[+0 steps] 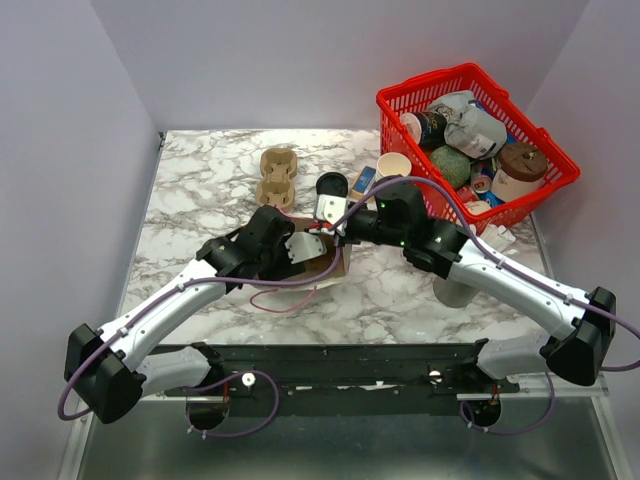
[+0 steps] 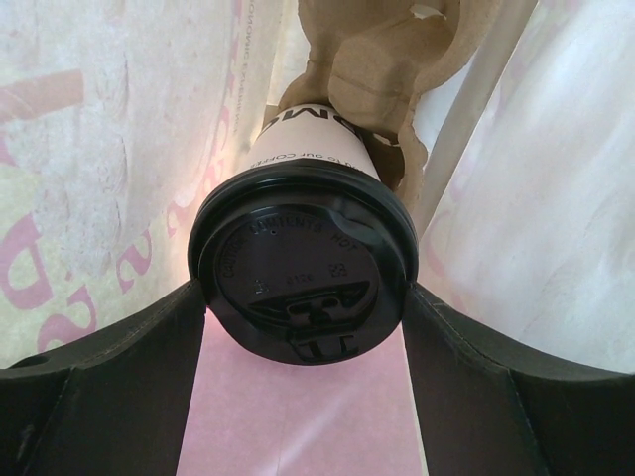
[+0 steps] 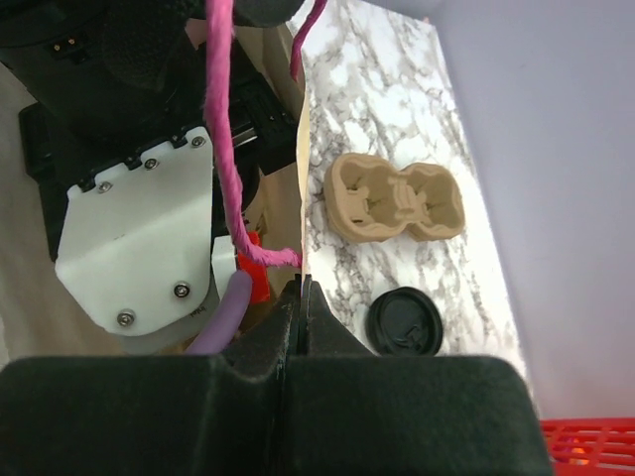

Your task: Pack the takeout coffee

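Note:
The takeout coffee (image 2: 298,268), a white cup under a black lid, fills the left wrist view, lid toward the camera. Its far end rests against a brown pulp carrier (image 2: 387,69) inside the paper bag (image 1: 335,265). My left gripper (image 2: 304,294) reaches into the bag, its fingers (image 2: 149,377) pressed against both sides of the cup just under the lid. From above, the left gripper (image 1: 305,250) is half hidden in the bag's mouth. My right gripper (image 3: 303,288) is shut on the bag's thin upper edge (image 3: 301,178) and shows from above at the bag's far rim (image 1: 340,232).
A second pulp carrier (image 1: 277,178) (image 3: 397,198) lies on the marble behind the bag, with a loose black lid (image 1: 331,186) (image 3: 405,322) beside it. A lidless white cup (image 1: 393,165) stands by the red basket (image 1: 425,80) of clutter at the back right. A pale cup shape (image 1: 455,292) sits under the right arm.

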You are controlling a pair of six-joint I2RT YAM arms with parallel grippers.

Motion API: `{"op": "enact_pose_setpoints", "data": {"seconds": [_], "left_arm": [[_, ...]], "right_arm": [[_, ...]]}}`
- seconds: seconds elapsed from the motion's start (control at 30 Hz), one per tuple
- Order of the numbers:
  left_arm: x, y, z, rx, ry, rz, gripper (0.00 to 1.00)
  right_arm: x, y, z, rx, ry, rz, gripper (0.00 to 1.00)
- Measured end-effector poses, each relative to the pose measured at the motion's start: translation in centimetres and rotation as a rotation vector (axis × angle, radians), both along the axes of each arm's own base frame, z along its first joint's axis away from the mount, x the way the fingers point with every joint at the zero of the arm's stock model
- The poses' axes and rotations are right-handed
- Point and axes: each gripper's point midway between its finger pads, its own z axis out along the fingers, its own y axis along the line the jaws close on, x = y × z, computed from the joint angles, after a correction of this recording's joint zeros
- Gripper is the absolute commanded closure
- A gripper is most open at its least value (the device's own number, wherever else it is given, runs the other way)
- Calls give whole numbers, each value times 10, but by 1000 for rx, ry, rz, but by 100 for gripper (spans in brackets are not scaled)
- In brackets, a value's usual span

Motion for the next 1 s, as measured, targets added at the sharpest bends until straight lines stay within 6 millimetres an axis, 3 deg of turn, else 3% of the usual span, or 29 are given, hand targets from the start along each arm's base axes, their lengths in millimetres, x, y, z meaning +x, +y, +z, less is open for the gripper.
{"op": "enact_pose_setpoints", "data": {"seconds": [0.23,0.4,0.7,1.0], "left_arm": [[-14,-12,5,-86,60,-24,100],[-21,-15,23,-184,31,-21,100],[-26,-26,28,-233,35,-92,100],[-25,-25,38,-200,38,-113,100]], "right_arm": [[-3,-2,7,9,-76,-5,100],[-1,-2,7,25,-80,-40,100],[19,1,-2,35,-47,-158,100],[38,0,26,61,-233,-191,100]]}}
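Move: The left hand, inside the paper bag, holds the coffee cup by its black lid; the cup carrier's near well lies about 5 cm ahead, 3 cm to its right and 8 cm below. The spare carrier is roughly 21 cm straight ahead and 11 cm below. From the right hand, shut on the bag's rim, that well is about 2 cm ahead, 8 cm left and 21 cm down; the loose lid is some 20 cm ahead, 2 cm right, 24 cm below. Up about 4 cm, and back and to the right by some 2.5 cm each, the left hand draws the held lid, its fingertips swinging about 10 degrees to the right. The right hand keeps its pinch on the bag's rim by the pink handle, pulling it some 4 cm forward, then upward as well, while turning about 10 degrees clockwise. ##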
